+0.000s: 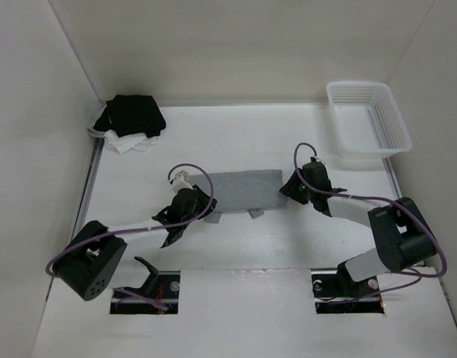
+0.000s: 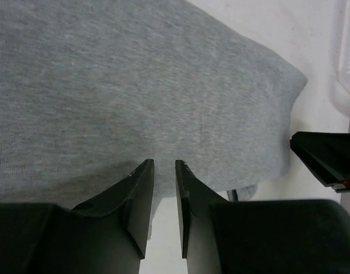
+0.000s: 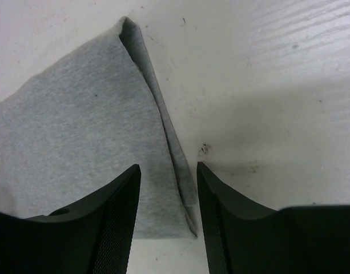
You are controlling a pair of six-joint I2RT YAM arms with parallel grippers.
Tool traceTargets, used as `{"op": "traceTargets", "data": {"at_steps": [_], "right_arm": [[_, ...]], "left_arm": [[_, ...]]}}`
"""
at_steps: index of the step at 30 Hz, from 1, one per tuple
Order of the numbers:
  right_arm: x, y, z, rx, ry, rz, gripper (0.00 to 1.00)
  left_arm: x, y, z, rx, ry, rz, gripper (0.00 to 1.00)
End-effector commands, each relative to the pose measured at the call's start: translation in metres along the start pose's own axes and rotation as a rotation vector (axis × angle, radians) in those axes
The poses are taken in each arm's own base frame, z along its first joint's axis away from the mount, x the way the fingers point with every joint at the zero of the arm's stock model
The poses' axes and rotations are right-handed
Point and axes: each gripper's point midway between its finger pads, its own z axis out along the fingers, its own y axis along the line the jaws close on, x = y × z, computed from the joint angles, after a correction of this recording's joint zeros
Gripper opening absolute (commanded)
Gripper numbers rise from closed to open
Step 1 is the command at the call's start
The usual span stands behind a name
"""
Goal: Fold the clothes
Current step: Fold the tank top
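The clothes (image 1: 247, 191) lie as a flat, folded light-grey band in the middle of the white table, with a small flap sticking out of the near edge. My left gripper (image 1: 207, 203) is at the band's left end. In the left wrist view its fingers (image 2: 141, 188) stand a narrow gap apart with only table between them, and the clothes (image 2: 135, 85) lie just past the tips. My right gripper (image 1: 286, 190) is at the right end. It (image 3: 168, 166) is open over the near right corner of the clothes (image 3: 77, 131), holding nothing.
A pile of black and white clothes (image 1: 131, 119) sits in the far left corner. A white plastic basket (image 1: 370, 119) stands at the far right. White walls close in the table on three sides. Both arm bases sit at the near edge.
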Motion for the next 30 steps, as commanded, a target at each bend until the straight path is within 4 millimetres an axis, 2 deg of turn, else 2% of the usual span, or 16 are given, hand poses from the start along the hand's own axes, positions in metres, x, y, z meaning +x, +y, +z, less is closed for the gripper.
{"op": "traceTargets", "data": {"at_steps": [1, 5, 9, 12, 15, 17, 21, 26, 30], "right_arm": [[-0.008, 0.012, 0.005, -0.036, -0.002, 0.008, 0.48], [-0.004, 0.011, 0.006, -0.039, 0.014, 0.030, 0.42], [0.006, 0.010, 0.009, -0.034, 0.039, 0.055, 0.38], [0.022, 0.016, 0.009, -0.045, 0.072, 0.057, 0.37], [0.030, 0.014, 0.008, -0.045, 0.067, 0.079, 0.37], [0.032, 0.014, 0.008, -0.054, 0.061, 0.096, 0.37], [0.029, 0.016, 0.012, -0.065, 0.041, 0.119, 0.22], [0.003, 0.017, 0.003, -0.071, -0.099, 0.152, 0.08], [-0.020, 0.022, -0.021, -0.101, -0.213, 0.130, 0.02]], "left_arm": [[-0.023, -0.017, 0.008, 0.069, -0.117, -0.080, 0.20], [-0.025, 0.009, 0.003, 0.028, -0.137, -0.081, 0.20], [-0.042, 0.038, -0.005, -0.027, -0.180, -0.075, 0.20], [-0.057, 0.048, -0.012, -0.041, -0.221, -0.069, 0.20], [-0.069, 0.053, -0.014, -0.051, -0.253, -0.049, 0.20], [-0.074, 0.053, -0.014, -0.050, -0.258, -0.050, 0.20], [-0.074, 0.040, -0.014, -0.004, -0.244, -0.038, 0.20], [-0.065, 0.023, -0.016, 0.042, -0.225, -0.016, 0.20], [-0.063, 0.017, -0.017, 0.057, -0.227, -0.009, 0.20]]}}
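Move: The folded tank top lies crosswise. The left hand is low by its near hem, with the top's left side edge about 9 cm to its left, 4 cm ahead and 3 cm down; the right strap is some 12 cm to its right, level with it and 3 cm below. The top's right side edge runs just beneath the right fingertips, about 1 cm ahead and 1 cm down; from this hand, the right strap is 7 cm left, 5 cm back and 2 cm down. Leftwards across the tank top, the left hand sweeps about 9 cm towards its left side edge, dipping 2 cm and rising again while turning counter-clockwise, then eases back some 2.5 cm, fingers staying slightly open. The right hand stays low, slides 3 cm left and 2 cm back right, and shuts its half-open fingers to pinch the right side edge. ##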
